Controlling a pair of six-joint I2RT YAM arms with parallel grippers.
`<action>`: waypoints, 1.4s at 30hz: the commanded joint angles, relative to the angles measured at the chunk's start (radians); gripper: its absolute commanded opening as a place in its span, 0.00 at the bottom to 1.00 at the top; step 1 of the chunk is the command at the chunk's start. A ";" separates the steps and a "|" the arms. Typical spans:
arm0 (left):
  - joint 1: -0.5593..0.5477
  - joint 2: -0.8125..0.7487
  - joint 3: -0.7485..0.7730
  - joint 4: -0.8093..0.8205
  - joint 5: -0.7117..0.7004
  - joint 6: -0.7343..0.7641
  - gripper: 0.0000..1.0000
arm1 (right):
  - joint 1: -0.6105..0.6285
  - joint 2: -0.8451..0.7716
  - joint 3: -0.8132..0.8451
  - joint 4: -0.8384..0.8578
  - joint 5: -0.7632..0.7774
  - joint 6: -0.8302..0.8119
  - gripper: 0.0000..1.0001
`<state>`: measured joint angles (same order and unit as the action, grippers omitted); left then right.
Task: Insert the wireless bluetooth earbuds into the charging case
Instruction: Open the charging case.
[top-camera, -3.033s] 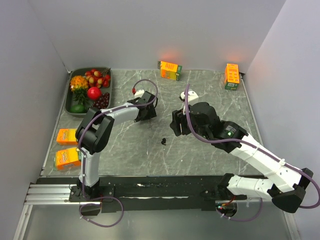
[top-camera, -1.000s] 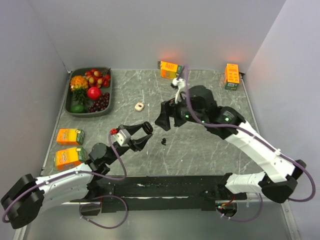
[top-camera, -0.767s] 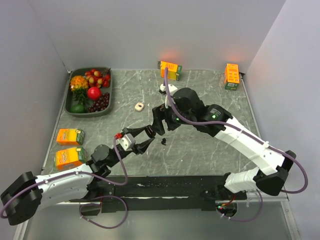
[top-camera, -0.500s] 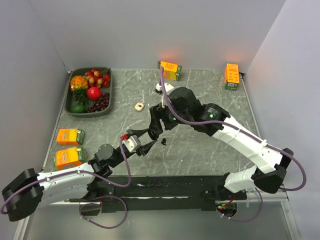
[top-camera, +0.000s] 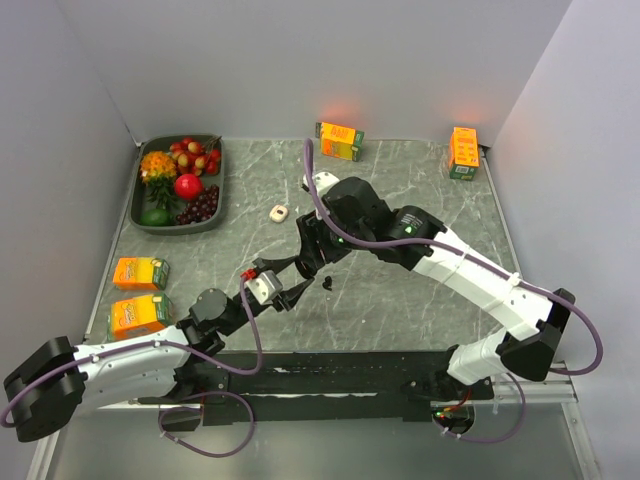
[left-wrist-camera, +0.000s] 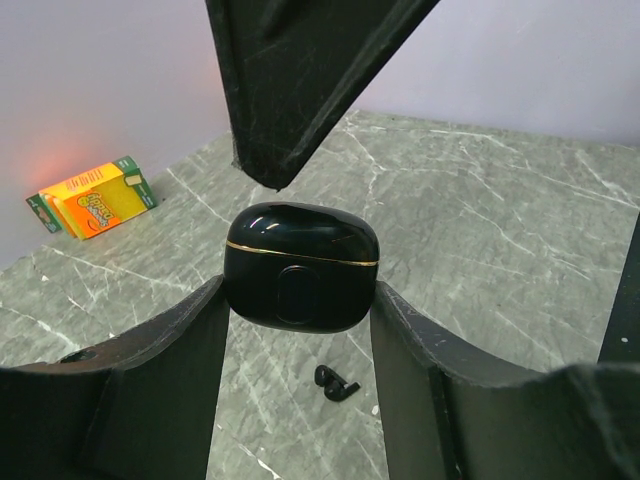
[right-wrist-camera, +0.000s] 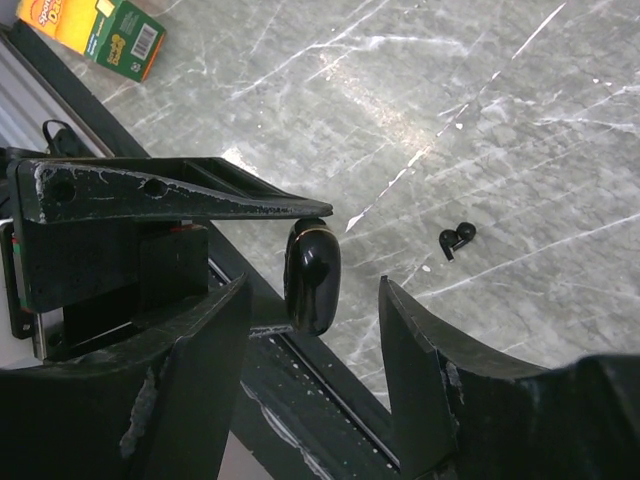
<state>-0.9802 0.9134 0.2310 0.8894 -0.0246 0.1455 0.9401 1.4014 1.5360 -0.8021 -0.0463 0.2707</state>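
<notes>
My left gripper (top-camera: 291, 279) (left-wrist-camera: 300, 300) is shut on the black charging case (left-wrist-camera: 300, 265) (right-wrist-camera: 312, 275), gripping its two sides and holding it above the table with its lid closed. My right gripper (top-camera: 305, 257) (right-wrist-camera: 315, 300) stands open around the same case, with a gap on each side. One of its fingers (left-wrist-camera: 300, 80) hangs just over the case in the left wrist view. A black pair of earbuds (top-camera: 327, 283) (left-wrist-camera: 335, 382) (right-wrist-camera: 456, 238) lies on the marble table just right of both grippers. A small whitish piece (top-camera: 279, 212) lies farther back.
A dark tray (top-camera: 139, 205) of fruit sits at the back left. Orange juice cartons stand at the back (top-camera: 340, 140), back right (top-camera: 463, 152) and left edge (top-camera: 139, 272) (top-camera: 134, 315). The black base rail (top-camera: 330, 380) runs along the near edge.
The right gripper has swung left onto the left gripper, and its jaws have narrowed around the case. The left gripper rose and turned level with the case, then held still.
</notes>
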 joint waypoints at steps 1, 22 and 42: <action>-0.009 -0.021 0.042 0.028 -0.014 0.011 0.01 | 0.006 0.030 0.006 -0.011 -0.003 -0.007 0.60; -0.018 -0.042 0.034 0.034 -0.040 0.002 0.01 | 0.009 0.042 -0.030 -0.008 -0.049 0.001 0.33; -0.021 -0.107 0.022 0.063 -0.063 -0.011 0.01 | -0.027 -0.054 -0.077 0.014 -0.040 0.024 0.32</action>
<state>-1.0012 0.8410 0.2310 0.8555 -0.0601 0.1379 0.9302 1.3949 1.4784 -0.7521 -0.1150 0.2989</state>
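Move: The closed black charging case is still pinched between the left fingertips, right at that hand point. From the right hand, its lid end lies just below the open fingers, with the case's middle roughly 3 cm down, 1 cm to the left and about level fore and aft. On the table some 22 cm below the right hand, the black earbuds lie about 4 cm ahead and 4 cm to the right; the white case lies farther out, about 21 cm ahead and 9 cm left. The right hand sinks nearly 3 cm and edges about 1 cm left over the charging case, its fingers closing from well open to about a third until they pinch the lid by its front and back faces, while the left fingers keep their hold on the case's body. With the lid gripped, the right hand turns back upward by some 1.5 cm and the left hand, after a slight dip, rises by about the same, so both carry the case up together. ##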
